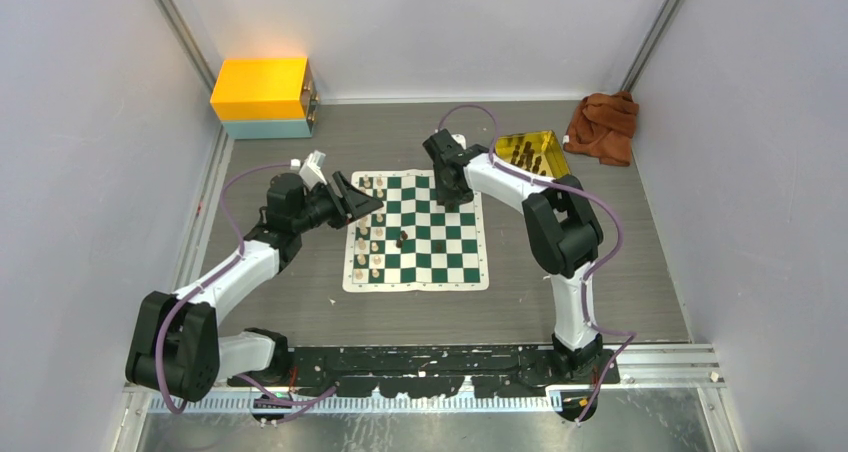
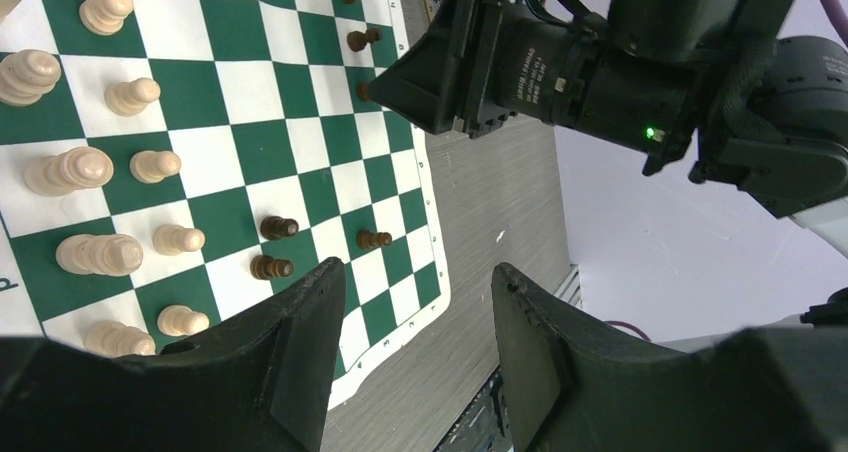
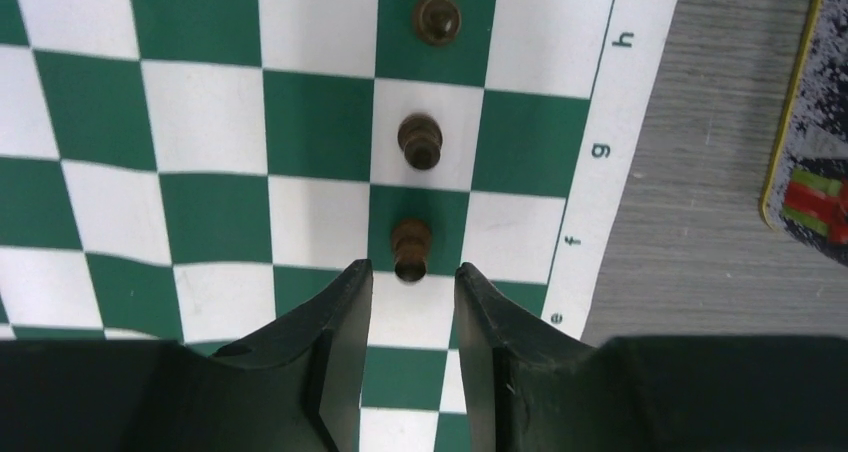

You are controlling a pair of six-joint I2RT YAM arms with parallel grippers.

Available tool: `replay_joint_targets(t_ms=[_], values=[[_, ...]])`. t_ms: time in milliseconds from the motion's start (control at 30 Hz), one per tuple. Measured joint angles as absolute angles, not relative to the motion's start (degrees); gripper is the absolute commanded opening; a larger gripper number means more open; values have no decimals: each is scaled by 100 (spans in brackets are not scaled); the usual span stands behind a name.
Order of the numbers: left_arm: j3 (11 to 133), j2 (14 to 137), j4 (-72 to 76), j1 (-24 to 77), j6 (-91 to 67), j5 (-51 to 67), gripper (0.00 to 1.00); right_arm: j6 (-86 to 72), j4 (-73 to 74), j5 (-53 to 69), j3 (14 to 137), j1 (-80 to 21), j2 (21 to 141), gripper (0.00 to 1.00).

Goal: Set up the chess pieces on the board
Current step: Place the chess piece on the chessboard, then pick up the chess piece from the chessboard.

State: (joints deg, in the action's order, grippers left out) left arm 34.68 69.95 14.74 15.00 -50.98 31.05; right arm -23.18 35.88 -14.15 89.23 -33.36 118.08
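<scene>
The green-and-white board (image 1: pixel 430 263) lies mid-table. Cream chess pieces (image 1: pixel 370 244) stand in two columns along its left side, also visible in the left wrist view (image 2: pixel 100 254). My right gripper (image 3: pixel 410 277) hangs open over the board's far right part, nothing between its fingers. A dark pawn (image 3: pixel 411 249) stands upright just past its fingertips, in line with two more dark pawns (image 3: pixel 420 140). My left gripper (image 2: pixel 418 274) is open and empty above the board's left side (image 1: pixel 372 204). Three dark pawns (image 2: pixel 279 227) stand mid-board.
A gold tray (image 1: pixel 553 148) holding several dark pieces sits right of the board at the back. A brown cloth (image 1: pixel 603 124) lies beyond it. A yellow box (image 1: pixel 262 97) stands at the back left. The right arm (image 2: pixel 560 72) crosses the left wrist view.
</scene>
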Motion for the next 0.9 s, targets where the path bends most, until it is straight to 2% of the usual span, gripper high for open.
replay_joint_targets(t_ms=[433,900], values=[[3411,6698,1463,1500,-5098,3105,57,-2512,3507,-1680,7780,-4355,10562,41],[3369,6582,1411,1500,-5096,3107,57,-2860,3350,-1752,7039,-4727,10457,39]])
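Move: The lone dark chess piece on the near right part of the board stands about 11 cm back and 3 cm left of the right hand, its middle some 2 cm lower. The piece just set down is between that hand's open fingertips, with another dark one 4 cm ahead in the same line. Two dark pieces close together stand about 9 cm back and 12 cm left. From the left hand the lone piece is roughly 14 cm right, 3 cm back, 15 cm below. The lone dark piece is what the right hand goes for: the fingers rise off the freshly placed piece by about 3 cm, swing some 11 cm back and a little left over the board, then sink to the starting height with the fingertips around its head. The hand turns slightly counter-clockwise on the way; the fingers stay part-open, not yet closing. ##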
